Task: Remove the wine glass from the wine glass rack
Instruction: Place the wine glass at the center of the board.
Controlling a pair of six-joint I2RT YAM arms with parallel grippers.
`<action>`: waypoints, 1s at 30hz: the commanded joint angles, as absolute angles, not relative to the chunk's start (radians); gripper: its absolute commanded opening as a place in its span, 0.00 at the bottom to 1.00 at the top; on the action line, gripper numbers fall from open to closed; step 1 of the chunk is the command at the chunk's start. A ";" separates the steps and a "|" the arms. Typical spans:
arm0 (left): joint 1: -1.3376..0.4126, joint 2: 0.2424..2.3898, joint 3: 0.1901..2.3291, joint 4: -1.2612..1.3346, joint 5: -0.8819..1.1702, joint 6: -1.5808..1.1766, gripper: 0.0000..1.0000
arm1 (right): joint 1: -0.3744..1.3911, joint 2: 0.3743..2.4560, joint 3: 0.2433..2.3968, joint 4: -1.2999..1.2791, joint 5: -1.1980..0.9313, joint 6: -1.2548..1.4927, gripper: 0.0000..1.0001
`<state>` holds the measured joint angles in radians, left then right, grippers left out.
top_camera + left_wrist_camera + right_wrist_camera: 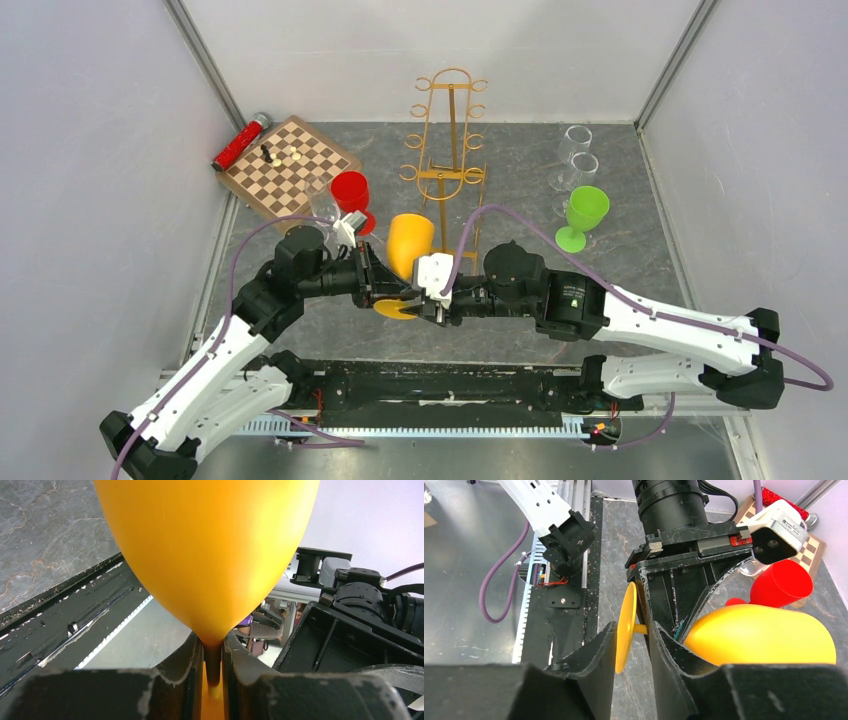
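A yellow wine glass (410, 245) lies tilted in the air between my two grippers, in front of the gold wire wine glass rack (450, 130) and apart from it. My left gripper (385, 287) is shut on its thin stem just below the bowl (210, 555), with both fingers (190, 655) pressed against the stem. My right gripper (634, 625) stands open around the round foot (625, 625). The foot rests against one finger, and a gap shows on the other side. The bowl (764, 635) points away toward the rack.
A red cup (350, 190) stands just behind my left gripper. A chessboard (290, 165) and a red can (240, 143) are at the back left. A green goblet (585, 210) and two clear glasses (575, 150) stand at the back right.
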<state>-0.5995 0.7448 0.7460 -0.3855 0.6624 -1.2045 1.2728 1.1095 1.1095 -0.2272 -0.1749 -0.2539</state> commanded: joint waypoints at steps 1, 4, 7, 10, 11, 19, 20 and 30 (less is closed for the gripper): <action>-0.595 0.726 0.752 -0.336 0.704 -1.202 0.02 | 1.279 1.091 1.162 -0.218 -0.169 -0.262 0.37; -0.595 0.718 0.749 -0.336 0.712 -1.188 0.02 | 1.280 1.077 1.163 -0.226 -0.168 -0.259 0.44; -0.595 0.711 0.747 -0.341 0.726 -1.162 0.02 | 1.279 1.063 1.170 -0.239 -0.166 -0.249 0.50; -0.596 0.706 0.749 -0.367 0.750 -1.117 0.02 | 1.280 1.043 1.193 -0.267 -0.139 -0.240 0.52; -0.595 0.706 0.748 -0.373 0.763 -1.100 0.02 | 1.279 1.038 1.201 -0.279 -0.129 -0.235 0.53; -0.596 0.697 0.745 -0.480 0.849 -0.892 0.02 | 1.279 1.032 1.283 -0.388 -0.008 -0.156 0.55; -0.595 0.695 0.740 -0.483 0.863 -0.870 0.02 | 1.280 1.028 1.288 -0.393 -0.006 -0.144 0.56; -0.595 0.650 0.705 -0.487 0.964 -0.726 0.02 | 1.259 1.039 1.403 -0.512 0.106 0.027 0.62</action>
<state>-0.5995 0.6815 0.7052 -0.4931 0.8780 -0.8421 1.2713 1.0405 1.3186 -0.4641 0.0452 -0.0807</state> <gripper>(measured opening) 0.213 0.621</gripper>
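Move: My left hand already pinches the orange wine glass by the stem just below its bowl; exactly where it is to be put down isn't clear. From that hand the red glass stands about 23 cm ahead and 12 cm to the left, the rack about 25 cm ahead and 8 cm to the right, and the chessboard some 34 cm ahead and 28 cm left, all lower. From my right hand, whose fingers are just parting around the stem near the foot, the orange glass's middle lies about 6 cm ahead, at about the same height. I open my right fingers wide, letting the stem go, then lift that hand about 6 cm and draw it 5 cm to the right, clear of the glass, turning clockwise. With my left hand I keep the stem pinched and carry the glass about 5 cm back, away from the rack, rising a little before sinking some 2 cm, while the wrist swings clockwise and tips the rim upward. ##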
